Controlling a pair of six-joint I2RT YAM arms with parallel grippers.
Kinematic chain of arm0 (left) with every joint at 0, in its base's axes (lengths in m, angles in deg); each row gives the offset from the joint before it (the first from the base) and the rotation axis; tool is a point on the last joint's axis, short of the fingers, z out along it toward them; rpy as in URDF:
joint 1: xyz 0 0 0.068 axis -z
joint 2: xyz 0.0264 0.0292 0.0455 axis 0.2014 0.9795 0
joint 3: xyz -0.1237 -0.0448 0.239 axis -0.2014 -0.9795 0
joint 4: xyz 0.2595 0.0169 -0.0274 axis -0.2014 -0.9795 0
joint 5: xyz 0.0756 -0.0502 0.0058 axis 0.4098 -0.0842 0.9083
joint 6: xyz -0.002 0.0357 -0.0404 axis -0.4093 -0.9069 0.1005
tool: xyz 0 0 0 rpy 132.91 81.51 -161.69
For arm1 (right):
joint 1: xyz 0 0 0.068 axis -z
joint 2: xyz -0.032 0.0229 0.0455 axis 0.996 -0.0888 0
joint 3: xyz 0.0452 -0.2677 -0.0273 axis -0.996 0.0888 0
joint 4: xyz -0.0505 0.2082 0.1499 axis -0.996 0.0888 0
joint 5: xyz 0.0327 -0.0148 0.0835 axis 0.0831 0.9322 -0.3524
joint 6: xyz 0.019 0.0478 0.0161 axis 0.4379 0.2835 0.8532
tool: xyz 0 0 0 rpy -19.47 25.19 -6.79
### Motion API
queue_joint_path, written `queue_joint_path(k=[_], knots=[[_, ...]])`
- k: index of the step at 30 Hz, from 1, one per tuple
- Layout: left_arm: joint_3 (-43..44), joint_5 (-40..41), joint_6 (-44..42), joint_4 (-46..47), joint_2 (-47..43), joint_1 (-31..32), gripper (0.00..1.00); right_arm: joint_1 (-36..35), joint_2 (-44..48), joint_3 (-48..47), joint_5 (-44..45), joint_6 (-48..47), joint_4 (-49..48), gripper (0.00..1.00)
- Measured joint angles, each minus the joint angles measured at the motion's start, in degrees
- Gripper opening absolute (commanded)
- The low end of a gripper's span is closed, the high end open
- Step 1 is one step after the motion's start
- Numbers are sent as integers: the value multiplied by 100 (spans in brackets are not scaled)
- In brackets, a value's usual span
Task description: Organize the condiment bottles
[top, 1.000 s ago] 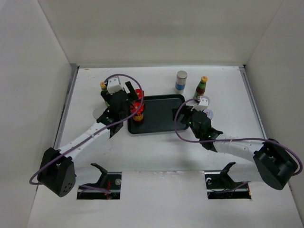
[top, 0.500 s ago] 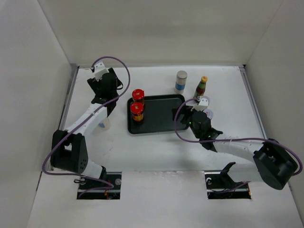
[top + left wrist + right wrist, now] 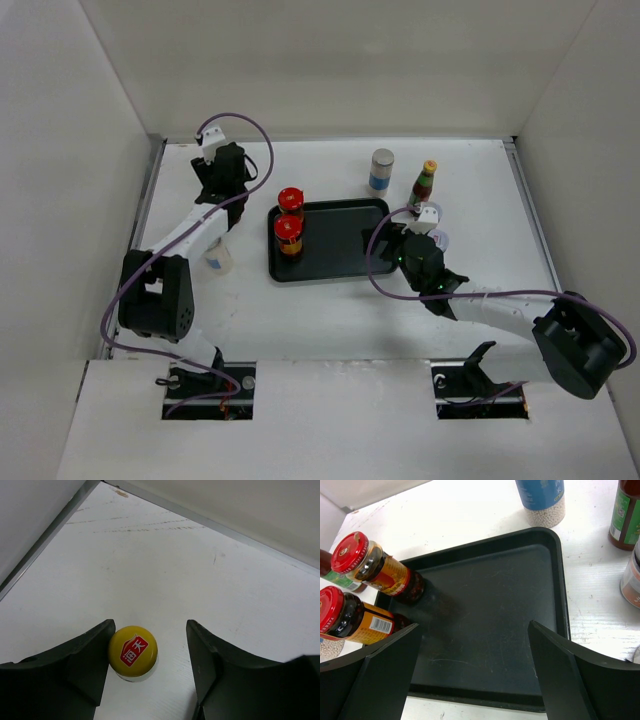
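A yellow-capped bottle (image 3: 133, 651) stands at the far left of the table, seen from straight above. My left gripper (image 3: 150, 627) hangs over it with the jaws open: the left finger (image 3: 85, 655) touches the cap and the right finger stands apart. In the top view the left gripper (image 3: 222, 180) hides that bottle. Two red-lidded jars (image 3: 290, 215) stand at the left end of the black tray (image 3: 345, 245). My right gripper (image 3: 475, 625) is wide open over the tray's bare floor (image 3: 490, 610), holding nothing. A white grey-topped cylinder (image 3: 382, 170) and another yellow-capped bottle (image 3: 424, 185) stand behind the tray.
A pale jar (image 3: 218, 260) sits left of the tray beside the left arm. Another jar (image 3: 631, 577) stands just right of the tray, close to the right gripper (image 3: 385, 243). White walls close in the table on three sides.
My left gripper has left the red-lidded jars on the tray and swung to the far left corner over the yellow-capped bottle, its jaws narrowing. The right arm has not moved.
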Motion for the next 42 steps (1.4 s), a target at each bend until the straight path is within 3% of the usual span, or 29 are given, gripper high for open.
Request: queue_joint_path(k=[3,10,14,28,42], knots=[[0,-7,0,-4,2,-35,49,0,0,0,0,2,2,94],[0,-13,2,-31,2,-76,22,0,0,0,0,0,2,94],[-2,-22,7,-28,2,-70,15,0,0,0,0,2,2,94],[11,-160,-4,-251,-588,339,14,0,0,0,0,0,4,95],[1464,-706,-101,-83,-192,1598,14,0,39,0,4,0,4,95]])
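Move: My left hand is still partly open around the upper part of the yellow-capped sauce bottle, whose middle sits about 1 cm to the left, level ahead, and some 7 cm below. In the tray, the far red-lidded jar is roughly 16 cm right and 2 back; the near one is 15 cm right and 10 back. The white-capped shaker is about 13 cm back and 2 left. From my right hand the bottle is some 36 cm left and 15 ahead, slightly lower. I shut my left fingers onto the bottle just under its yellow cap and pinch it, pausing there briefly. Keeping that hold, I ease back barely a centimetre or so, then swing the bottle about 16 cm right and 13 cm up towards the far red-lidded jar in the tray, turning the hand some 25 degrees clockwise and tipping the fingers upward. ##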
